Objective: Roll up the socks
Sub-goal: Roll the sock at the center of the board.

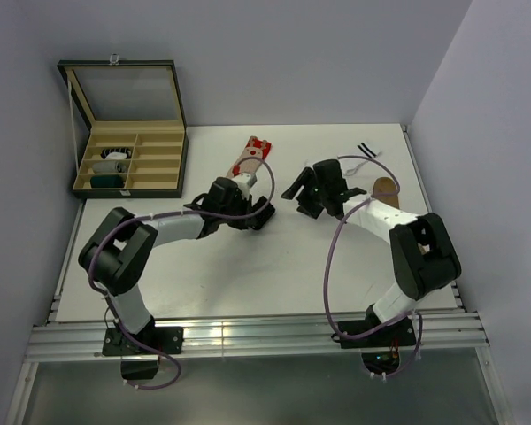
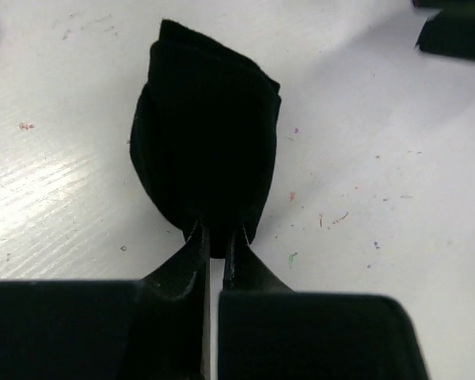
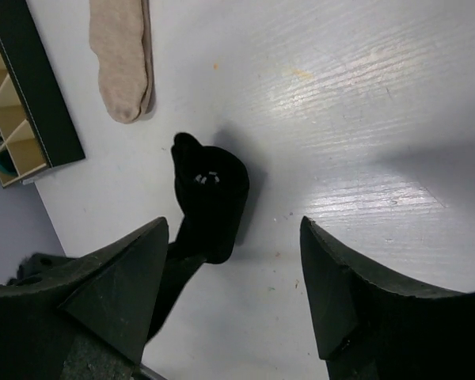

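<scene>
A black sock, rolled into a short bundle, lies on the white table. My left gripper is shut on its near end. From above, the roll sits at the tip of the left gripper. The right gripper hovers just to its right, open and holding nothing. In the right wrist view the roll shows small white marks and lies ahead of the open right gripper, apart from both fingers. A beige sock with a red patterned cuff lies flat behind the left gripper.
An open black box with beige compartments stands at the back left, rolled socks in its left cells. A white sock with dark stripes and a brown sock lie at the back right, partly behind the right arm.
</scene>
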You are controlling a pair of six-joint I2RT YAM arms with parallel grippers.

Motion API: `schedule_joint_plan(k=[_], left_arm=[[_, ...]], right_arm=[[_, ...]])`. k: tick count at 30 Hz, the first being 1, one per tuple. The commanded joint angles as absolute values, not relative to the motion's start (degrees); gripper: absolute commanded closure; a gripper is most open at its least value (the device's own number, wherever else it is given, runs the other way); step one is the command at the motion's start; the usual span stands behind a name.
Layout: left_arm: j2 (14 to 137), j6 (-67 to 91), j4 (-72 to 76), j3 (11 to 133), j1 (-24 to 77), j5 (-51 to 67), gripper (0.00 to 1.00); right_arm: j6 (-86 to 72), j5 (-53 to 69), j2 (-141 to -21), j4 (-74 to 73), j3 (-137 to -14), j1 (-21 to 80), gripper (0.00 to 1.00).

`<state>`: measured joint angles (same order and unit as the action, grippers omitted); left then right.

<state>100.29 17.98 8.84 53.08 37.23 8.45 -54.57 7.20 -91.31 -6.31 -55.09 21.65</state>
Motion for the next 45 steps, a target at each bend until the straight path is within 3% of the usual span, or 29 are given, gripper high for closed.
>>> schedule_joint_plan(k=[1, 16, 33, 39, 42, 45], left_arm=[[102.99, 25.74, 4.05, 56.06, 34.2, 19.4, 0.99], [111.18, 36.12, 5.36, 55.81, 26.11, 32.78, 0.99], [114.08, 35.16, 2.64, 57.74, 25.58, 33.22, 0.98], [114.96, 34.54, 1.85, 58.62, 25.58, 33.84, 0.96], [115.14, 34.02, 1.23, 58.88, 25.58, 33.93, 0.96], [114.79, 33.49, 0.71, 58.89, 25.58, 32.88, 0.92]], right_arm=[[-53.79, 8.96, -92.11, 2.09, -52.39, 22.59, 0.25], [-52.12, 12.48, -102.29, 10.98, -53.61, 26.98, 0.28], [-49.4, 17.22, -108.98, 18.81, -56.08, 27.6, 0.34], [-47.9, 21.0, -110.91, 21.44, -56.51, 27.6, 0.44], [-47.55, 22.23, -111.53, 22.15, -56.69, 27.6, 0.56], [-46.67, 22.15, -111.36, 21.71, -56.51, 27.6, 0.77]])
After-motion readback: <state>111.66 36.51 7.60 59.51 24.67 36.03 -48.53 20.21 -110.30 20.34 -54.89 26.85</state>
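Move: The black sock, a loosely rolled bundle, has its middle about 9 cm to the right hand's left, 1 cm back and 7 cm lower. The left hand already pinches its near end; the middle is some 2 cm ahead and 4 cm to the right of it, 1 cm lower. From the right hand, the beige sock lies around 11 cm ahead and 15 cm left, and the striped white sock some 12 cm ahead and 12 cm right, both 9 cm lower. Leftward and down, the right hand comes back in, roughly 8 cm across and 6 cm lower, the sinking done by halfway, turning some 20 degrees counter-clockwise. It brings its wide-open fingers to either side of the black sock's free end and closes them well inward. The left hand keeps its pinch, eases a little forward and down, and twists the sock by rolling its wrist about 30 degrees. ##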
